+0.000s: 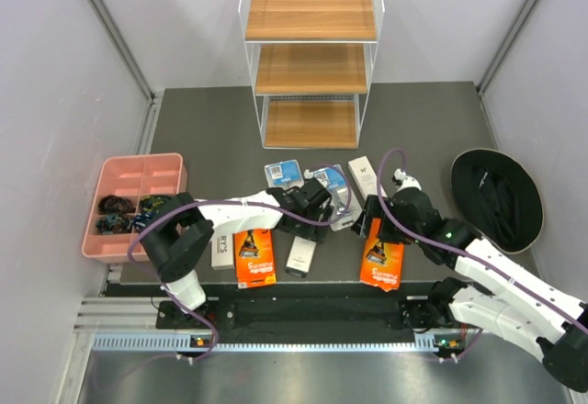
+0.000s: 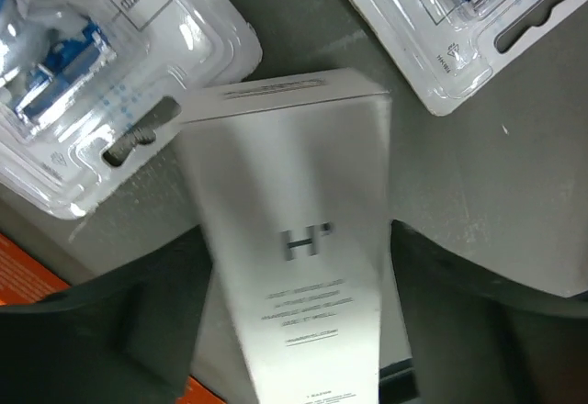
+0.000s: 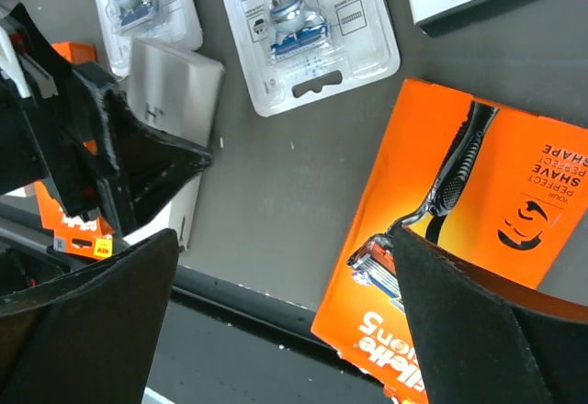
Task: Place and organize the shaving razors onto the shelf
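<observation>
The white wire shelf [image 1: 310,69] stands at the far centre with bare wooden tiers. Seven razor packs lie on the dark table. My left gripper [image 1: 308,207] is closing on the far end of a white H' box [image 2: 294,239], fingertips at both its long edges. Two blue-clear blister packs [image 1: 283,173] [image 1: 338,182] lie just beyond it. The HARRY'S box [image 1: 221,251] and an orange card [image 1: 254,257] lie left of it. My right gripper [image 3: 285,239] is open, hovering over the left edge of the other orange card [image 3: 514,174]. A third white box [image 1: 365,177] lies behind it.
A pink compartment tray [image 1: 138,167] with dark small items sits at the left. A black round bag-like object [image 1: 496,197] lies at the right. The black front rail [image 1: 303,308] runs just below the packs. Grey walls close in both sides.
</observation>
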You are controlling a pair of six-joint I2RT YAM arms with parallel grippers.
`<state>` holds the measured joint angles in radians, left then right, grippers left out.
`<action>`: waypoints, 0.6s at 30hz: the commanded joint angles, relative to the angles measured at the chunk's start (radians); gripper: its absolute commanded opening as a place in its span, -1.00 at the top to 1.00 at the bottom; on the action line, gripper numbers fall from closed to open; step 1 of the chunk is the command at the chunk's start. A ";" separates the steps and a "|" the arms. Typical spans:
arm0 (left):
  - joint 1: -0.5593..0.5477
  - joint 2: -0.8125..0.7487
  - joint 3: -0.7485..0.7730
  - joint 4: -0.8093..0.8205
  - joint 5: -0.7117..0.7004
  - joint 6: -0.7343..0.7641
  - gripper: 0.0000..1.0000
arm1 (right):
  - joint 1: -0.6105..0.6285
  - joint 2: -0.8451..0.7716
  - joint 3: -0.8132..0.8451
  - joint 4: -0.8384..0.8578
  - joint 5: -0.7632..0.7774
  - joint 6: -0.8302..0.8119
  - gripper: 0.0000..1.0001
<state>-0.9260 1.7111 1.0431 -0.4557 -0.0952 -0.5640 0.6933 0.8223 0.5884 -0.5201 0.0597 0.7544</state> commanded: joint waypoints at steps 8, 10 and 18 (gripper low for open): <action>-0.005 0.005 0.025 -0.015 -0.023 -0.020 0.10 | 0.015 -0.029 -0.009 0.011 0.020 0.022 -0.97; -0.005 -0.013 0.034 -0.021 -0.037 -0.024 0.12 | 0.015 -0.034 -0.004 0.005 0.019 0.019 -0.98; 0.007 -0.131 0.168 -0.121 -0.109 -0.008 0.13 | 0.018 -0.057 0.086 -0.047 0.042 -0.007 -0.98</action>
<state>-0.9298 1.6966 1.0962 -0.5316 -0.1429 -0.5774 0.6941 0.7887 0.5808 -0.5488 0.0666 0.7609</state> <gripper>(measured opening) 0.592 0.987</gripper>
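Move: The white H' box lies between my left hand's open fingers, its middle about 3 cm back from them and hardly any lower. One blister pack is about 9 cm ahead and 4 cm left of that hand, the other about 7 cm ahead and 8 cm right; an orange Gillette pack is about 12 cm left and 5 cm back. From my right hand, the box is about 14 cm left, 3 cm back and 9 cm below. I hold my left hand in place down at the H' box and close the fingers from well open until they stop on its two long sides, pinching the box a little forward of its middle. Then, keeping that grip, I start straight up, about 1.5 cm, with only a slight tilt of the wrist. ##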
